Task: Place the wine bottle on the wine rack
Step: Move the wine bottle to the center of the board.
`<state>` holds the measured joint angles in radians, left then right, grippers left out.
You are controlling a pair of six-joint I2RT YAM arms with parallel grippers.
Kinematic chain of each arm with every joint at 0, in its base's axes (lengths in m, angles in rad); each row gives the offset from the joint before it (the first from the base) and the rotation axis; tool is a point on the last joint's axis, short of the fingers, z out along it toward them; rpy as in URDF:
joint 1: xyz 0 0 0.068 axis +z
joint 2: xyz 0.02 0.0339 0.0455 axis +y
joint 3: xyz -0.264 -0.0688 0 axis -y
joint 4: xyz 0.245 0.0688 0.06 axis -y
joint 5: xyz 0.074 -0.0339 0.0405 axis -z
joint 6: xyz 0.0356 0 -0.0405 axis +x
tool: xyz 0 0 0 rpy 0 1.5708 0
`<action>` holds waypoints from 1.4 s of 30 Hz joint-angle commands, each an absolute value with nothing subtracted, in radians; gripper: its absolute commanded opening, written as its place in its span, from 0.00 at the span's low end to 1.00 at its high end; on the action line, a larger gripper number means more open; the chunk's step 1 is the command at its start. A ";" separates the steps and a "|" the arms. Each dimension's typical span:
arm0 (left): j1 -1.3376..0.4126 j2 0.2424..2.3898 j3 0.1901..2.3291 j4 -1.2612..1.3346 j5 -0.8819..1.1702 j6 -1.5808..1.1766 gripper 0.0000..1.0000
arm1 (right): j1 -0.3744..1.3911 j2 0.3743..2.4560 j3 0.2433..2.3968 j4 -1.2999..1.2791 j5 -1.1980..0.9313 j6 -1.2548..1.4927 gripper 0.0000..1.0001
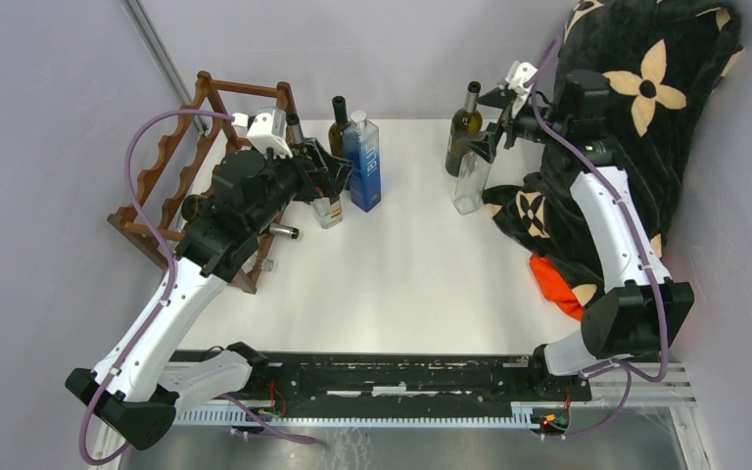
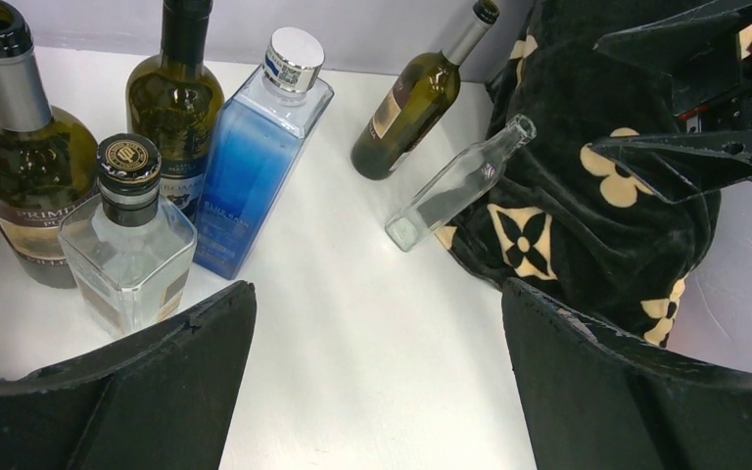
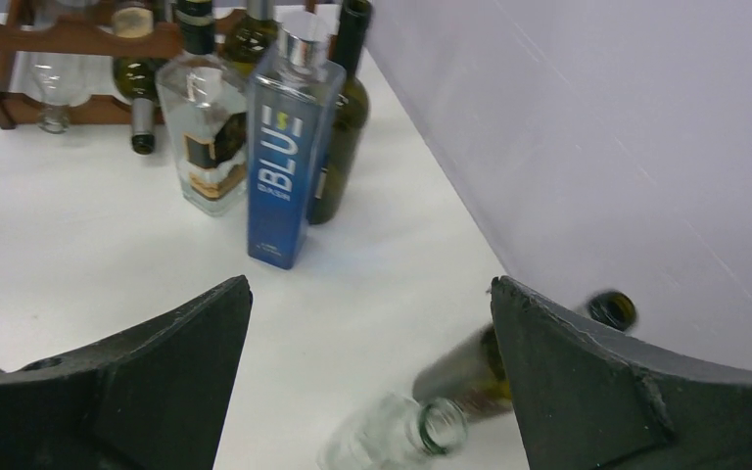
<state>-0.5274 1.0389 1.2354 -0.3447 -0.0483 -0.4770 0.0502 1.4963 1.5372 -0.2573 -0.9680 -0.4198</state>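
The dark wooden wine rack [image 1: 168, 186] stands at the left, with bottles lying in it; one neck [image 1: 285, 232] pokes out. A green wine bottle [image 1: 464, 135] stands upright at the back right, a clear empty bottle [image 1: 471, 181] just in front of it. My right gripper [image 1: 489, 123] hovers open beside that wine bottle's neck, holding nothing. In the right wrist view both bottle tops, the clear one [image 3: 429, 433] and the green one [image 3: 470, 372], sit blurred below my open right gripper [image 3: 372, 304]. My left gripper [image 1: 337, 176] is open and empty above the rack's right side, open too in its wrist view [image 2: 377, 313].
A blue square bottle [image 1: 364, 162], a clear square bottle [image 1: 328, 209] and another green wine bottle [image 1: 339, 127] stand together in the back middle. One more green bottle [image 2: 22, 186] stands beside them. A black flowered blanket [image 1: 636, 108] covers the right side, over something orange [image 1: 555, 279].
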 commanded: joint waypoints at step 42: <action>-0.522 1.007 1.270 -0.368 -0.135 -0.409 1.00 | 0.548 1.963 1.840 -0.083 -0.415 -0.127 0.98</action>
<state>-0.5274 1.0134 1.2434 -0.3981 -0.1280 -0.4759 0.5419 1.9377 1.7840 -0.1280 -0.4088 -0.1276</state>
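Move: The blue bottle stands some 23 cm left of the right hand, 8 cm ahead and about 20 below. The dark wine bottle behind it is about 12 cm ahead and 27 left of that hand, the square clear bottle 4 ahead and 31 left; the just-freed clear glass bottle stands 6 ahead and 2 right. From the left hand the blue bottle lies some 16 cm ahead, 3 right and 20 below. The open right hand sweeps about 20 cm left, sinking some 9 and tipping down, towards the blue bottle. ##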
